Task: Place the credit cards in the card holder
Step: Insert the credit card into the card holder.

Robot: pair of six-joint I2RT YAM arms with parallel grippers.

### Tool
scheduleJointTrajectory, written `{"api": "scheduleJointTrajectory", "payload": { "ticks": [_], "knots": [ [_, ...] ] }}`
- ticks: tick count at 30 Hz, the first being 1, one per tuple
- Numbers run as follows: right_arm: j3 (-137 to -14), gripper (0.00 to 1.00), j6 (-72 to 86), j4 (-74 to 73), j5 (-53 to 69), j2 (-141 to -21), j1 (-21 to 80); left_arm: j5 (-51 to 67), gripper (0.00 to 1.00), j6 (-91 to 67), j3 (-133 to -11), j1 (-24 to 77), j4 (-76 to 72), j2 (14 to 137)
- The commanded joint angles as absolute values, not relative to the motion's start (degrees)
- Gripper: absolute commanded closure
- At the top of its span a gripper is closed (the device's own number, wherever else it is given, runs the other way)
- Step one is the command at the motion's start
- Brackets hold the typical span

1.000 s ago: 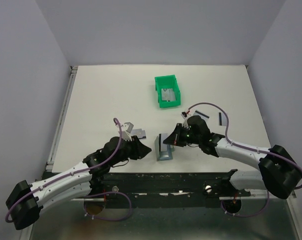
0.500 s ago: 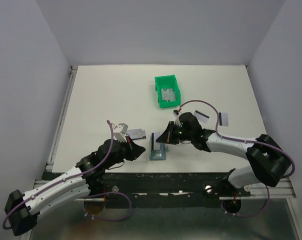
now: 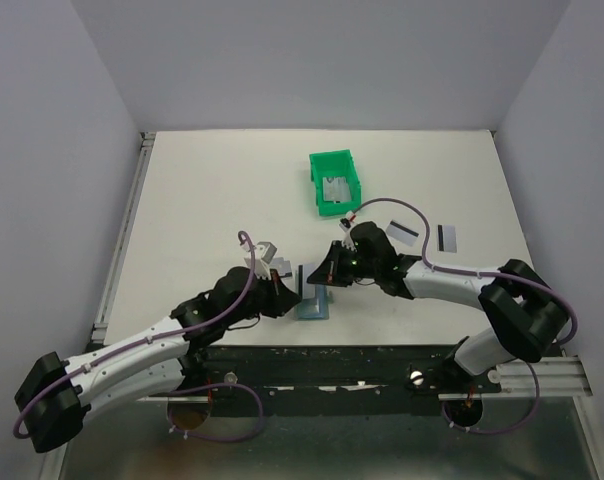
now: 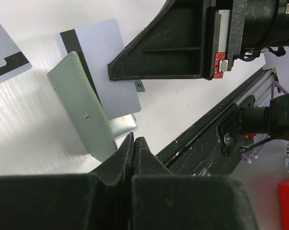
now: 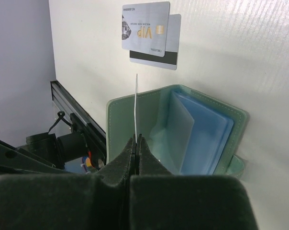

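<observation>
The card holder lies open near the front edge, with one grey-green flap standing up and its blue pockets showing. My right gripper is shut on a credit card, seen edge-on just above the holder's inner pocket. In the left wrist view that card shows its black stripe behind the flap. My left gripper is shut, its tips against the holder's near corner; I see nothing between them. From above, both grippers meet at the holder.
Two more cards lie overlapped beyond the holder. Two others lie to the right. A green bin with a card inside stands further back. The black frame rail runs along the table's front edge.
My left gripper has shut beside the holder. The right gripper has carried its card left, over the holder. The holder has shifted slightly left.
</observation>
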State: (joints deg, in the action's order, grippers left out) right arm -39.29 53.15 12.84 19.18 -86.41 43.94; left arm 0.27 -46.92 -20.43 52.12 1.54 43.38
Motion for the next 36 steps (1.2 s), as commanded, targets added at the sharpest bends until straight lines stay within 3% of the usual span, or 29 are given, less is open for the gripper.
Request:
{"api": "scheduleJointTrajectory", "payload": {
  "ticks": [1,15,28,36],
  "knots": [
    [-40.7,0.99,53.5,14.3,20.5,-87.4,44.5,4.3,1.00,-43.9,-24.4,51.9,-2.5,48.4],
    [-40.4,1.00,53.5,14.6,20.6,-88.0,44.5,2.0,1.00,-42.3,-27.4,51.7,3.2,59.2],
    [-40.2,1.00,50.4,8.1,13.5,-80.6,44.5,-1.3,1.00,-43.1,-23.6,51.4,6.8,54.8],
    [-41.6,1.00,48.0,-3.1,7.7,-75.9,44.5,-1.1,1.00,-44.4,-21.4,51.3,6.0,54.1]
  ]
}}
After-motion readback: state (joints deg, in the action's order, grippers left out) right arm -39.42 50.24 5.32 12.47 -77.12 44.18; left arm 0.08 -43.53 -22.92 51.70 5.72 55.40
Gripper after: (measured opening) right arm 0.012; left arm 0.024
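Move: The right hand, holding a credit card upright between its fingers, has the open card holder about 6 cm back, 1 cm left and 6 cm below. From the shut left hand, the holder's middle is some 5 cm right, 1 cm ahead and 6 cm below. Two loose cards, VIP card on striped card, lie about 11 cm ahead and 7 cm left of the left hand, 7 cm below. Left fingers go right, then 5 cm down and left onto the flap; right lifts its card 3 cm. ##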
